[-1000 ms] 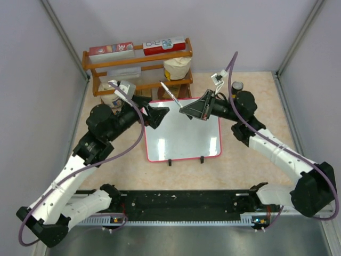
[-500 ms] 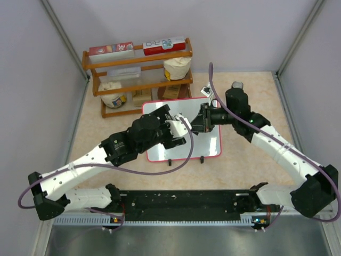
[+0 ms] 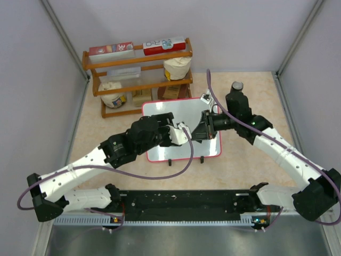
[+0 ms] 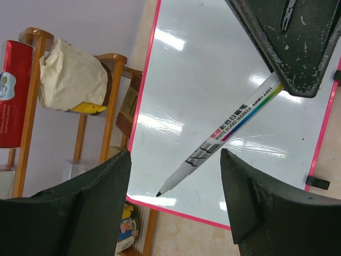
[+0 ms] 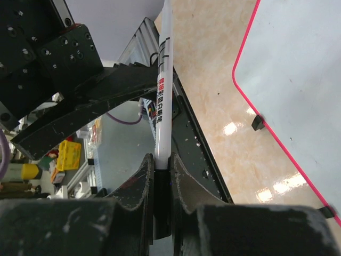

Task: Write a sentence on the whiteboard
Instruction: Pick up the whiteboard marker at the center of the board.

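The whiteboard lies flat in front of the shelf, pink-framed, and its face is blank; no sentence is in view. My right gripper is shut on the back end of a white marker. The marker points its bare black tip toward my left gripper and hangs well above the board. My left gripper is open, one finger on either side of the marker's front end and touching neither side. In the top view both grippers meet over the board's near half, left facing right.
A wooden shelf with boxes and bags stands just behind the board. Two black clip feet stick out at the board's near edge. Grey walls close in left and right, and a black rail runs along the table's near edge.
My left arm has lowered and turned its gripper, bringing its jaws around the marker and narrowing them a little. My right gripper lowered and turned the marker toward the left one.
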Motion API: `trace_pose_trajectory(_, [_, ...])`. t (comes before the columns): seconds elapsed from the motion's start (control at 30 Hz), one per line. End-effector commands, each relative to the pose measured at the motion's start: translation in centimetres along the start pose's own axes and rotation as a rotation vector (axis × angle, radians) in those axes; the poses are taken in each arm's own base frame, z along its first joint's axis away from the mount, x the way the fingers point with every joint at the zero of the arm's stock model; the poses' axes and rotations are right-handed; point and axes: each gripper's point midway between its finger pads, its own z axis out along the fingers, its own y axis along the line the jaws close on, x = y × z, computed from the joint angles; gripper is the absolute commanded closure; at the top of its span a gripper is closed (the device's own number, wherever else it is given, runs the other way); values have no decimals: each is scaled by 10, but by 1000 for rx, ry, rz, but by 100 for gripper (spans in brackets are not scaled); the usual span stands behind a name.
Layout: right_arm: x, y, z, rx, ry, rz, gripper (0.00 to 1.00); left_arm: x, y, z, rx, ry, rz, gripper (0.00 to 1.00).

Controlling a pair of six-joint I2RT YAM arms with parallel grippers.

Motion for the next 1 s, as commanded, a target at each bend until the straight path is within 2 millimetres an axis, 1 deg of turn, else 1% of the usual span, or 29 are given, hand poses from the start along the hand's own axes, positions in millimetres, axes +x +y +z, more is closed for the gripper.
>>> trace_pose_trajectory(0.0, [-1,14,-9,-38,-14,-49,100,-5,-6,12,30,-12,38,35])
trace_pose_trajectory(0.07, [0,14,-9,-39,-12,-51,100,-5,-8,15,48,-12,53,41])
trace_pose_trajectory(0.1, [1,13,-9,-37,-10,-48,100,-4,-12,16,66,-6,60,50])
trace_pose_trajectory(0.2, [2,15,-9,-43,-8,-49,100,-2,-19,19,107,5,80,65])
trace_pose_trajectory(0.23, [2,15,-9,-45,-7,-50,100,-3,-18,19,111,6,81,77])
trace_pose_trajectory(0.27, [2,14,-9,-44,-5,-50,100,-2,-21,21,121,15,81,86])
trace_pose_trajectory(0.3, [2,14,-9,-45,-5,-52,100,-1,-20,20,121,25,78,100])
trace_pose_trajectory(0.5, [1,13,-9,-43,-7,-61,100,0,-22,21,127,41,96,100])
trace_pose_trajectory(0.57, [1,12,-8,-43,-8,-64,94,-2,-22,19,125,33,104,100])
trace_pose_trajectory(0.7, [1,13,-8,-49,-3,-67,89,-4,-23,16,114,38,144,100])
trace_pose_trajectory(0.77, [2,12,-7,-50,-1,-66,79,-3,-24,16,104,53,165,100])
trace_pose_trajectory(0.83, [1,12,-7,-50,0,-64,73,-4,-27,17,109,54,188,100])
trace_pose_trajectory(0.87, [1,12,-7,-50,-2,-67,68,-4,-27,16,107,55,191,100])
trace_pose_trajectory(0.93, [1,11,-6,-51,1,-65,62,-4,-27,16,106,55,203,100])
trace_pose_trajectory(0.97, [1,12,-6,-50,-1,-66,57,-3,-27,16,106,59,207,100])
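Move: Out in front of the left hand, the marker's middle lies about 5 cm to its right, 2 cm back and 3 cm lower, with the pointed tip nearly between the open left fingers. The right fingers, still gripping the black end, sit roughly 9 cm right, 4 cm back and 3 cm below; the whiteboard's middle is some 10 cm ahead, 3 cm right and 25 cm down. From the right hand, the marker's middle is about 5 cm left, 2 cm ahead and 1 cm up. Sinking about 5 cm and rolling some 15 degrees so its left side rises, the left hand shuts its fingers on the marker's barrel just behind the tip and keeps that pinch, edging slightly back and right. The right hand stays almost in place, holding the black end until the left grip is made, then opens to about a third and lets go. ##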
